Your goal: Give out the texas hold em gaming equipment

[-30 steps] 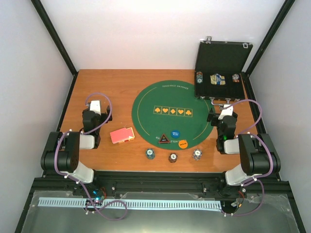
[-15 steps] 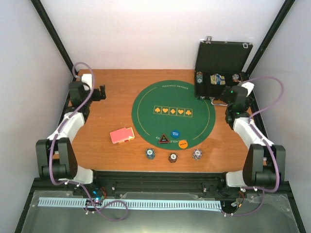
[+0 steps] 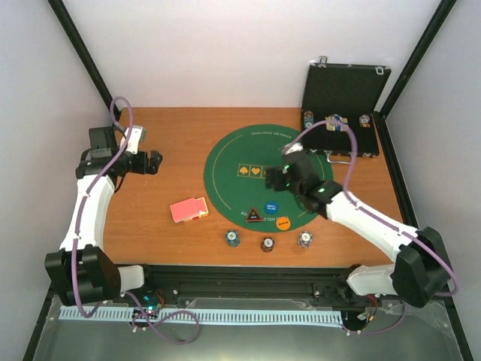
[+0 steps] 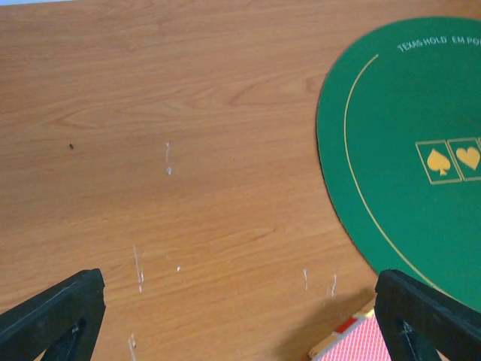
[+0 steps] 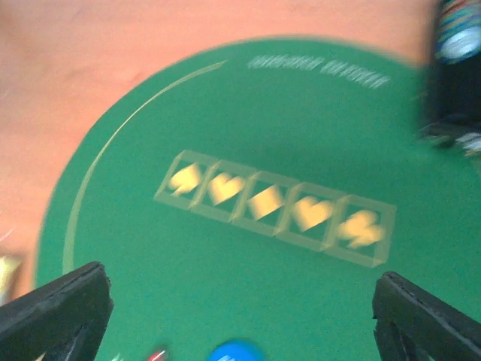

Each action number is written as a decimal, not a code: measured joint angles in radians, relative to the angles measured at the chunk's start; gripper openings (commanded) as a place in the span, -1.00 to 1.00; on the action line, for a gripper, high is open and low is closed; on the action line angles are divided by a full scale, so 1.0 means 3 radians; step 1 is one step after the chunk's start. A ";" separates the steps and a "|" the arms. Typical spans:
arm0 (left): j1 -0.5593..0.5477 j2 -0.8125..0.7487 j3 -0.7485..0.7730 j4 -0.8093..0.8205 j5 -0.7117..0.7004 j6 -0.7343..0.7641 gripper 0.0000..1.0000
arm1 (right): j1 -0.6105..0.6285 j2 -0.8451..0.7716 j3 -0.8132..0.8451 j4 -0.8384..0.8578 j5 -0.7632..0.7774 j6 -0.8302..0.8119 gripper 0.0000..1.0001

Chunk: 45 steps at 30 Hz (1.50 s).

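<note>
The red-backed playing cards (image 3: 189, 209) lie stacked on the wood left of the round green mat (image 3: 225, 177). A blue disc (image 3: 271, 207), an orange disc (image 3: 283, 222) and a dark red-edged triangle (image 3: 254, 216) sit at the mat's near edge. Three poker chip stacks (image 3: 267, 244) stand in a row in front of it. My left gripper (image 3: 154, 162) is open over bare wood at the far left, and in its wrist view a corner of the cards (image 4: 353, 342) shows. My right gripper (image 3: 282, 177) hovers open over the mat's middle, with the blue disc (image 5: 237, 352) just below it.
The black hinged case (image 3: 342, 109) stands open at the back right with more chips (image 3: 336, 122) inside; its edge shows in the right wrist view (image 5: 458, 75). Black frame posts rise at both back corners. The right wrist view is blurred by motion.
My right arm has swung from the case at the back right to the middle of the green mat. My left arm has shifted a little left and risen. Both grippers stay open.
</note>
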 measured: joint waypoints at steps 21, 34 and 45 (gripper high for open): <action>0.0003 0.0174 0.0168 -0.0712 0.0423 0.0273 0.99 | 0.1153 0.0711 -0.0266 -0.0422 -0.0357 0.0317 0.15; 0.0003 0.0164 0.0272 -0.0832 0.0684 0.0319 1.00 | 0.1108 0.1091 -0.0332 -0.0413 -0.0601 0.0168 0.16; 0.0003 0.0130 0.0272 -0.0862 0.0959 0.0346 0.99 | 0.0926 0.1199 -0.0212 -0.0413 -0.0670 -0.0056 0.01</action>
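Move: The All In triangle lies about 10 cm back and 10 cm left of the right hand, some 20 cm below. From that hand the blue small-blind button is about 7 cm back and 4 left, the orange button 13 back and 1 left, the green chips 18 back and 17 left, all table-low. From the left hand the card pack is about 8 cm back, 7 right and 21 below. The right hand, empty, sinks some 18 cm while drawing back about 12 and swinging about 8 to its left, down to the All In triangle on the near part of the green mat; its fingers tip roughly 30 degrees more downward, turn counter-clockwise and narrow from wide open to a little over half, ending just short of the triangle without visibly gripping it. The left hand, wide open and well above the table, eases about 5 cm right and 4 back towards the card pack, dipping and coming up again as it turns clockwise. ##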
